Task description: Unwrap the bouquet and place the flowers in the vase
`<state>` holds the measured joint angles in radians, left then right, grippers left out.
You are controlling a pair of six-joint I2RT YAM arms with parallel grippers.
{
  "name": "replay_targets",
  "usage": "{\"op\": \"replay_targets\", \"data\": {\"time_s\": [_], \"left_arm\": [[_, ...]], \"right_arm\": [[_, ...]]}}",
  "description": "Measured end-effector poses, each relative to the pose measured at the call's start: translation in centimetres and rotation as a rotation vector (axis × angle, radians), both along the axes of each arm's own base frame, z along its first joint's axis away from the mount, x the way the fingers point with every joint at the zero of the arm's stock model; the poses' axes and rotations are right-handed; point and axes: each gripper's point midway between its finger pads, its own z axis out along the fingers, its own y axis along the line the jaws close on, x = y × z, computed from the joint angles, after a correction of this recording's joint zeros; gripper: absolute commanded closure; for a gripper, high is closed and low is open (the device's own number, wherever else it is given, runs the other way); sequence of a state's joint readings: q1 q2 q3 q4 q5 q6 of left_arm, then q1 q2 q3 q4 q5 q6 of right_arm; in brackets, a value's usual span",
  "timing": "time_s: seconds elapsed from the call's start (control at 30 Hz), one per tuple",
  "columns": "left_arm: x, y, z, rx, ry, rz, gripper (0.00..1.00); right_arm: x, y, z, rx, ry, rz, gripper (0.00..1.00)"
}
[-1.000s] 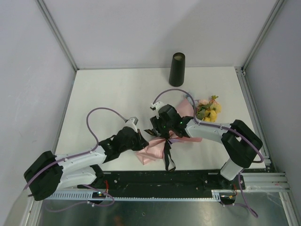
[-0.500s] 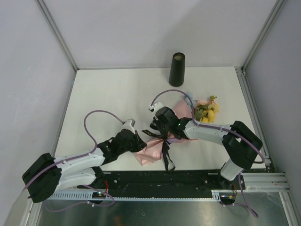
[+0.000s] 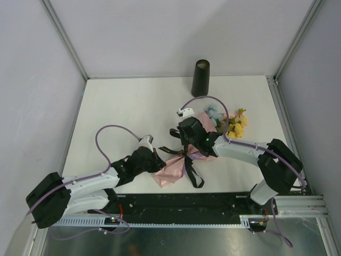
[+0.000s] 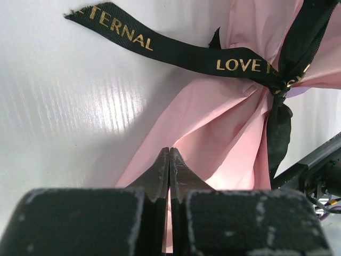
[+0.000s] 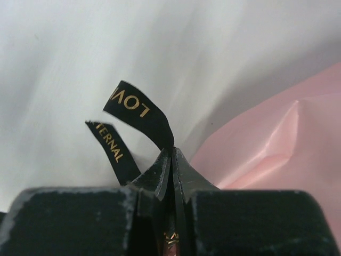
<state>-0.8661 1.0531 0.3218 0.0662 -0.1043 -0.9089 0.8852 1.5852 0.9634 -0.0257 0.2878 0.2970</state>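
Note:
The bouquet [image 3: 173, 169] lies on its side near the table's front, its pink paper [image 4: 229, 122] gathered by a black ribbon [image 4: 181, 53] with gold lettering. The flowers [image 3: 234, 127], yellow, peach and pale blue, stick out at the right behind the right arm. My left gripper [image 3: 159, 160] is shut on the paper's lower left edge, with a sliver of pink between its fingertips [image 4: 160, 170]. My right gripper [image 3: 179, 141] is shut on a ribbon tail [image 5: 141, 112], whose loose ends curl up past the tips. The black vase [image 3: 201, 78] stands upright at the back.
White walls with metal corner posts [image 3: 66, 40] close in the table on three sides. A black rail [image 3: 181, 202] with the arm bases runs along the near edge. A loop of the ribbon lies on the table beside the paper, toward that rail.
My right gripper has shut on the ribbon tail and drawn up and slightly back, pulling the ribbon with it. The flower end shifted slightly. The left gripper kept its hold on the paper.

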Motion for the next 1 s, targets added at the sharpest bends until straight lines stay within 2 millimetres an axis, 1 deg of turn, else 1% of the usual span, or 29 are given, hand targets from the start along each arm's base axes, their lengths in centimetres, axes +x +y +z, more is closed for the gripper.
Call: {"op": "replay_targets", "data": {"time_s": [0.2, 0.3, 0.37, 0.47, 0.53, 0.57, 0.67, 0.77, 0.83, 0.87, 0.93, 1.0], "left_arm": [[0.1, -0.1, 0.1, -0.004, -0.006, 0.000, 1.00], [0.5, -0.6, 0.8, -0.030, -0.035, 0.002, 1.00], [0.9, -0.9, 1.4, -0.049, -0.059, 0.009, 1.00], [1.3, -1.2, 2.0, -0.069, -0.080, 0.012, 0.99], [1.3, -1.4, 2.2, -0.077, -0.086, 0.008, 0.91], [1.4, -1.6, 2.3, -0.079, -0.088, 0.004, 0.82], [1.4, -1.9, 2.5, -0.082, -0.099, -0.008, 0.63], [1.3, -2.1, 2.7, -0.093, -0.095, -0.018, 0.46], [1.1, -2.2, 2.8, -0.100, -0.091, -0.025, 0.37], [1.1, -2.2, 2.9, -0.105, -0.092, -0.030, 0.35], [1.0, -2.3, 3.5, -0.119, -0.102, -0.034, 0.31], [0.8, -2.4, 4.3, -0.143, -0.114, -0.041, 0.29]], "right_arm": [[1.8, -0.6, 0.7, 0.061, -0.005, -0.037, 0.97], [2.4, -0.4, 1.2, 0.085, -0.016, -0.014, 0.96], [2.7, -0.3, 1.5, 0.100, -0.026, 0.004, 0.93], [2.9, -0.1, 1.8, 0.117, -0.029, 0.015, 0.82], [2.9, -0.2, 1.7, 0.121, -0.020, 0.013, 0.76], [2.7, -0.2, 1.6, 0.119, -0.012, 0.014, 0.74], [1.9, -0.6, 1.6, 0.102, 0.010, 0.027, 0.69], [0.9, -0.9, 2.5, 0.097, 0.020, 0.051, 0.65], [0.0, -1.0, 3.4, 0.101, 0.021, 0.082, 0.63], [-0.3, -1.0, 3.9, 0.105, 0.018, 0.099, 0.63], [-1.1, -0.9, 5.0, 0.114, 0.008, 0.136, 0.62], [-2.0, -0.4, 5.7, 0.124, 0.002, 0.189, 0.62]]}}
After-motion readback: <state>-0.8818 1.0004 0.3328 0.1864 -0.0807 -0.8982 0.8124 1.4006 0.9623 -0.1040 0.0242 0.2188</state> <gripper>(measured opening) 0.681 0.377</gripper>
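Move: The right hand already has one ribbon tail pinched in its fingers; the bow's knot lies some 6 cm back, 3 cm to its right and 6 cm below. The other ribbon tail lies about 4 cm left, 5 cm back and 7 cm down, the blue flowers roughly 14 cm right, 12 cm ahead and 5 cm lower. From the left hand, still gripping the wrapping's edge, the paper end spreads around 4 cm right, 1 cm back and just below; the knot is about 10 cm right, 7 cm ahead, 1 cm down. Still pinching the ribbon tail, the right hand pulls it about 3 cm farther forward and a little up, away from the knot, then opens part way, lets go of the tail and draws back some 5 cm while rising 4. The left hand lifts the paper edge slightly, also moving right and forward, then opens wide, releases the paper and keeps rising, about 4 cm in all. ##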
